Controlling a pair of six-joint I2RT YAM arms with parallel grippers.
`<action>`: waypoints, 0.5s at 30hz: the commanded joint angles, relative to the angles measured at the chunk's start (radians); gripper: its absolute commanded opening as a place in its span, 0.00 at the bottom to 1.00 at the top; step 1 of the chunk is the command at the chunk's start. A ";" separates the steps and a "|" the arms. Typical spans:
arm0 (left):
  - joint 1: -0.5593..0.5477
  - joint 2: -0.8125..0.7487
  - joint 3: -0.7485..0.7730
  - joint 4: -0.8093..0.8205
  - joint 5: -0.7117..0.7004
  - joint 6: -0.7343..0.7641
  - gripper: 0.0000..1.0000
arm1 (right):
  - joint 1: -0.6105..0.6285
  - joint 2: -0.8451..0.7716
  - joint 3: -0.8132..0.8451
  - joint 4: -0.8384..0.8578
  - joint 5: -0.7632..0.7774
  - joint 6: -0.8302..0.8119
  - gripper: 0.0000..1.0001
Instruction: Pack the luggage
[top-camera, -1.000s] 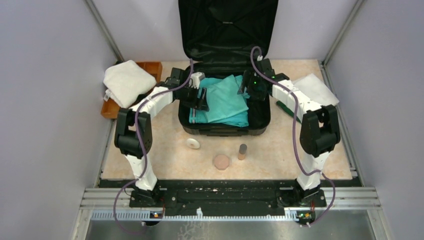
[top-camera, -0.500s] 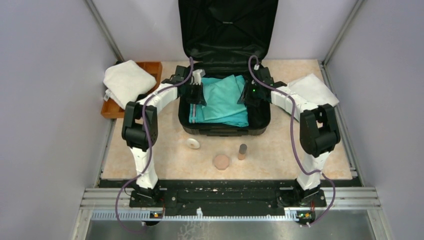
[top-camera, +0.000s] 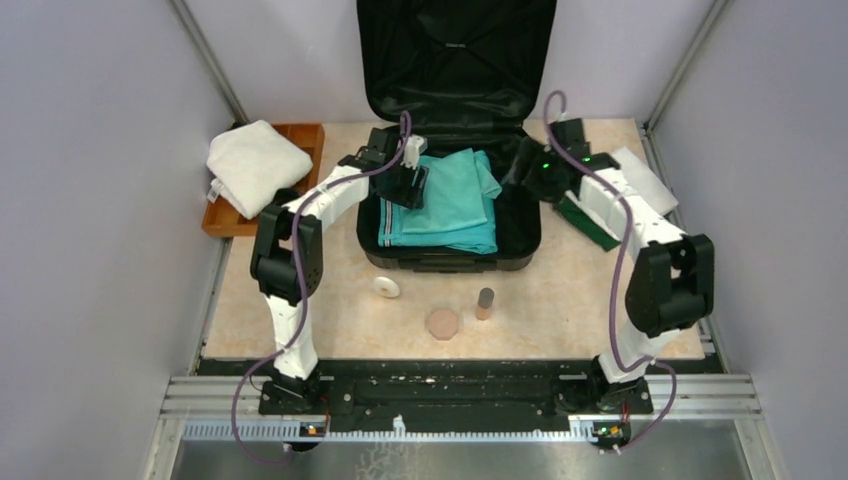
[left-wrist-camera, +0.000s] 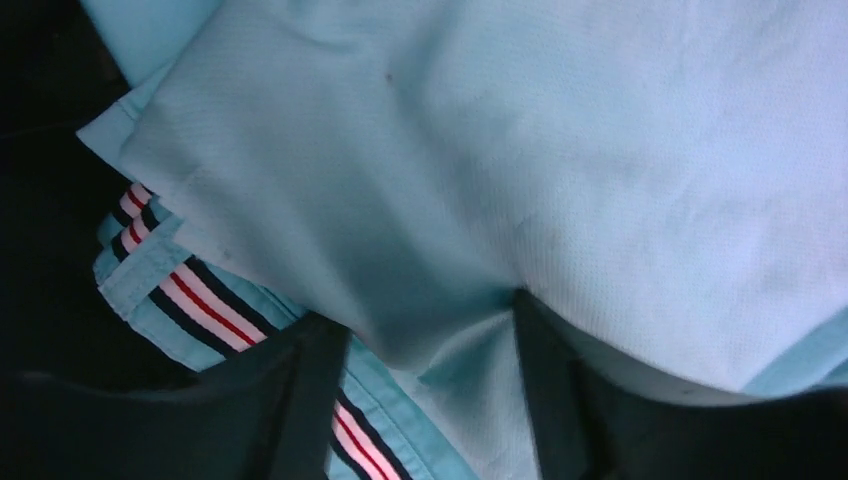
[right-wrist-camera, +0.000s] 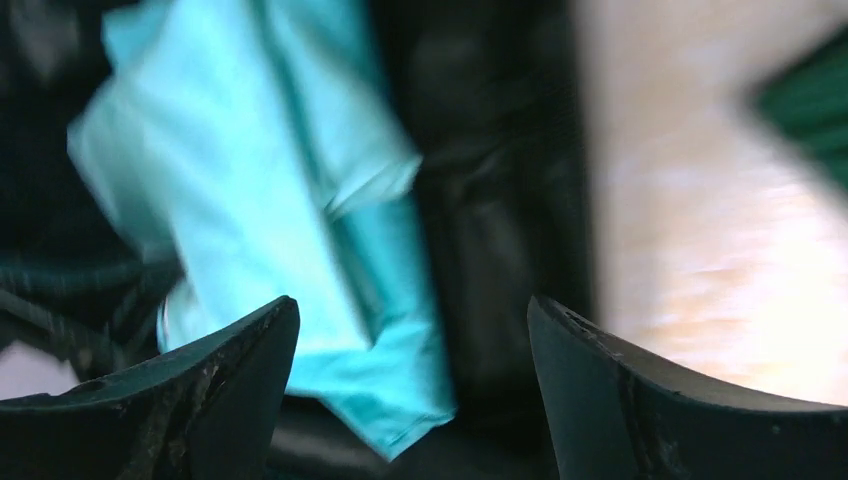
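The luggage (top-camera: 450, 258) lies open on the table, its black lid (top-camera: 455, 50) standing upright at the back. A teal shirt (top-camera: 450, 205) with a striped trim (left-wrist-camera: 200, 300) lies folded inside. My left gripper (top-camera: 408, 186) is down on the shirt's left part. In the left wrist view its fingers (left-wrist-camera: 318, 370) stand apart on the cloth (left-wrist-camera: 500, 150), with a crease of fabric between them. My right gripper (top-camera: 523, 166) hovers over the luggage's right side, open and holding nothing. In the right wrist view the shirt (right-wrist-camera: 250, 180) and black lining (right-wrist-camera: 490, 200) lie below it.
A white towel (top-camera: 255, 165) rests on a brown wooden tray (top-camera: 305, 133) at the back left. At the right lie a white folded cloth (top-camera: 645, 178) and a dark green item (top-camera: 590, 222). In front of the luggage sit a white disc (top-camera: 387, 287), a pink round piece (top-camera: 442, 323) and a small brown cylinder (top-camera: 485, 302).
My right gripper has pulled back rightwards off the shirt to the luggage's right side, uncovering the green item. My left gripper has shifted only a little, staying over the shirt.
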 joint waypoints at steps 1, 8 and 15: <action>-0.011 -0.045 0.063 -0.037 -0.028 0.050 0.80 | -0.149 -0.084 0.103 -0.134 0.312 -0.029 0.85; 0.041 -0.152 0.203 -0.231 0.074 0.096 0.98 | -0.229 0.142 0.262 -0.158 0.556 -0.128 0.83; 0.093 -0.235 0.197 -0.301 0.141 0.108 0.98 | -0.228 0.440 0.510 -0.175 0.622 -0.193 0.81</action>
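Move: The white cloth on the table lies about 27 cm to the right of the right hand, 12 cm farther out and roughly 11 cm below. The green cloth peeking out from under it is some 19 cm right, 4 cm ahead and 12 cm down; the teal clothes in the case are about 15 cm left, 6 cm ahead and 8 cm down. From the left hand, the white cloth is some 48 cm right and 8 cm ahead, 5 cm lower; the clothes' middle lies 5 cm right, level fore and aft, 2 cm below. Fingers already parting, the left hand comes free of the top teal cloth, opens wide, then rises about 12 cm, drifting slightly left. The right hand, open and touching nothing, sweeps about 20 cm right, out of the case area towards the white cloth, then reaches forward, 11 cm in all, and after a small rise sinks to arrive above the cloth's near-left part, turning some 30 degrees clockwise and rolling its left side down. ##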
